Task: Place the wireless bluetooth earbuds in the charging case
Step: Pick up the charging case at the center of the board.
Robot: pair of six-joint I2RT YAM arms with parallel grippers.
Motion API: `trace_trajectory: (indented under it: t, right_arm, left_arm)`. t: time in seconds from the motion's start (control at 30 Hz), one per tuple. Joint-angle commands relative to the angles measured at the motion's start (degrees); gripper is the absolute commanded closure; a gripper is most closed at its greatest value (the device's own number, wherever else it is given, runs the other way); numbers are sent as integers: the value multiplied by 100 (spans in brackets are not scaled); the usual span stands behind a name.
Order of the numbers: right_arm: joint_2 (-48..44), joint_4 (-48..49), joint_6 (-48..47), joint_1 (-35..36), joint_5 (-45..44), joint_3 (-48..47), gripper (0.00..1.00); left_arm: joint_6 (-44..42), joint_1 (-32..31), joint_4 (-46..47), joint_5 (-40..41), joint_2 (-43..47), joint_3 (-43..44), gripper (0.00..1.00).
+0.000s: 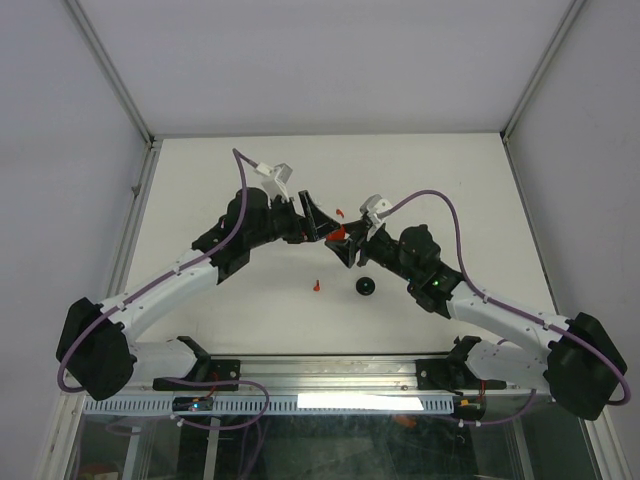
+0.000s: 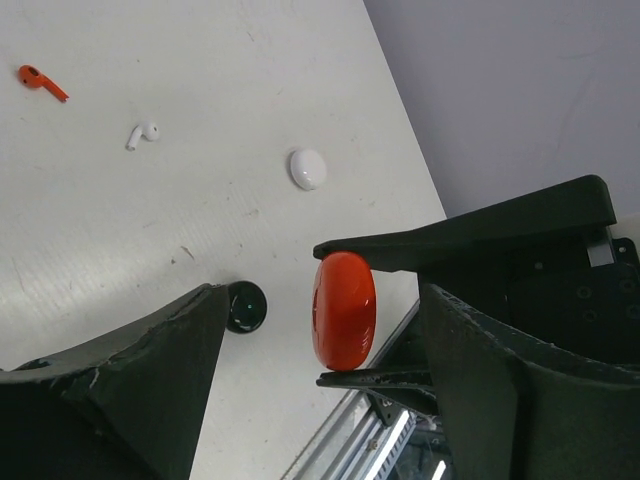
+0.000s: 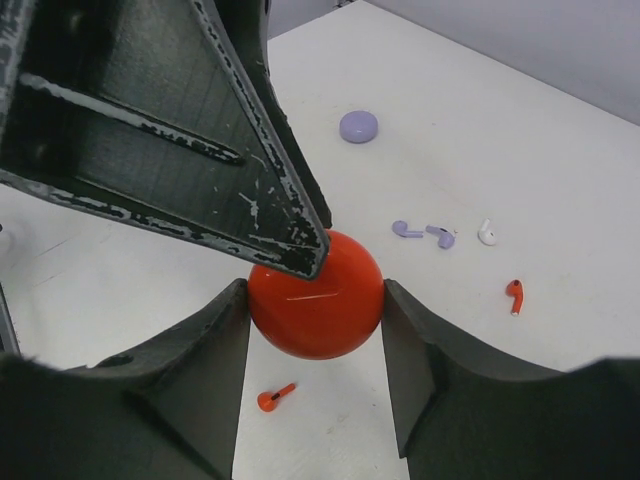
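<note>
A round red charging case [image 3: 318, 297] hangs above the table, and my right gripper [image 3: 315, 295] is shut on its two sides. My left gripper [image 2: 320, 370] is open and straddles the same case [image 2: 345, 310] edge-on, with a gap on the left side. One left finger [image 3: 200, 150] lies across the case's upper front. One red earbud [image 3: 275, 397] lies on the table just under the case, another [image 3: 514, 294] further right. From above, both grippers [image 1: 318, 230] [image 1: 342, 243] meet at the case [image 1: 337, 234] in mid-table.
A black case [image 2: 244, 305] lies some way back from the front rail [image 2: 390, 440]. A white case [image 2: 308, 168] and a white earbud [image 2: 143, 134] lie further out. A lavender case [image 3: 358, 126] and two lavender earbuds [image 3: 405, 230] [image 3: 441, 236] lie beyond the red case.
</note>
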State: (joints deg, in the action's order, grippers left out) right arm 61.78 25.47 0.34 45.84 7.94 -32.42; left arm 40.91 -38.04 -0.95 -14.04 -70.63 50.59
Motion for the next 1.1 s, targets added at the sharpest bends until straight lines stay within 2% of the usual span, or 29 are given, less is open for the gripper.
trace_trajectory:
  t: [0.0, 0.37, 0.67, 0.77, 0.93, 1.07]
  right_arm:
    - [-141, 558, -61, 67, 16, -12, 55]
    - [-141, 673, -61, 82, -66, 51, 55]
    - [-107, 727, -49, 82, -69, 58, 55]
    - [-113, 568, -50, 82, 35, 17, 50]
    - [-270, -104, -60, 38, 46, -157, 49]
    - [-412, -822, -60, -143, 46, -404, 49]
  left_arm:
    - [242, -28, 524, -224, 10, -28, 23]
    - [518, -25, 917, -565, 28, -313, 42]
    - [535, -27, 1156, -846, -7, -393, 71]
    - [349, -23, 1128, -809, 32, -380, 83]
    - [-397, 33, 675, -728, 166, -120, 93]
    - [-1133, 160, 303, -988, 312, 81, 99]
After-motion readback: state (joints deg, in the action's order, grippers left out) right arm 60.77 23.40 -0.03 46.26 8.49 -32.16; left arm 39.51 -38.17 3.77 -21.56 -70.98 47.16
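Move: My right hand already holds the red charging case in mid-air, its middle about 1 cm ahead and 1 cm left of that hand point. From my open left hand the case is level, some 2 cm right and 1 cm back. On the table about 21 cm below my left hand lie the black case, 9 cm right and 6 back; the near red earbud, 4 left and 6 back; and the far red earbud, 3 right and 13 ahead. I close my left fingers from nearly wide open onto the sides of the red case, crosswise to the right fingers, easing that hand about 2 cm back and to the right as they shut. My right hand keeps its grip and holds nearly still; once the left pads pinch the case, both hands sink about 1 cm together. ##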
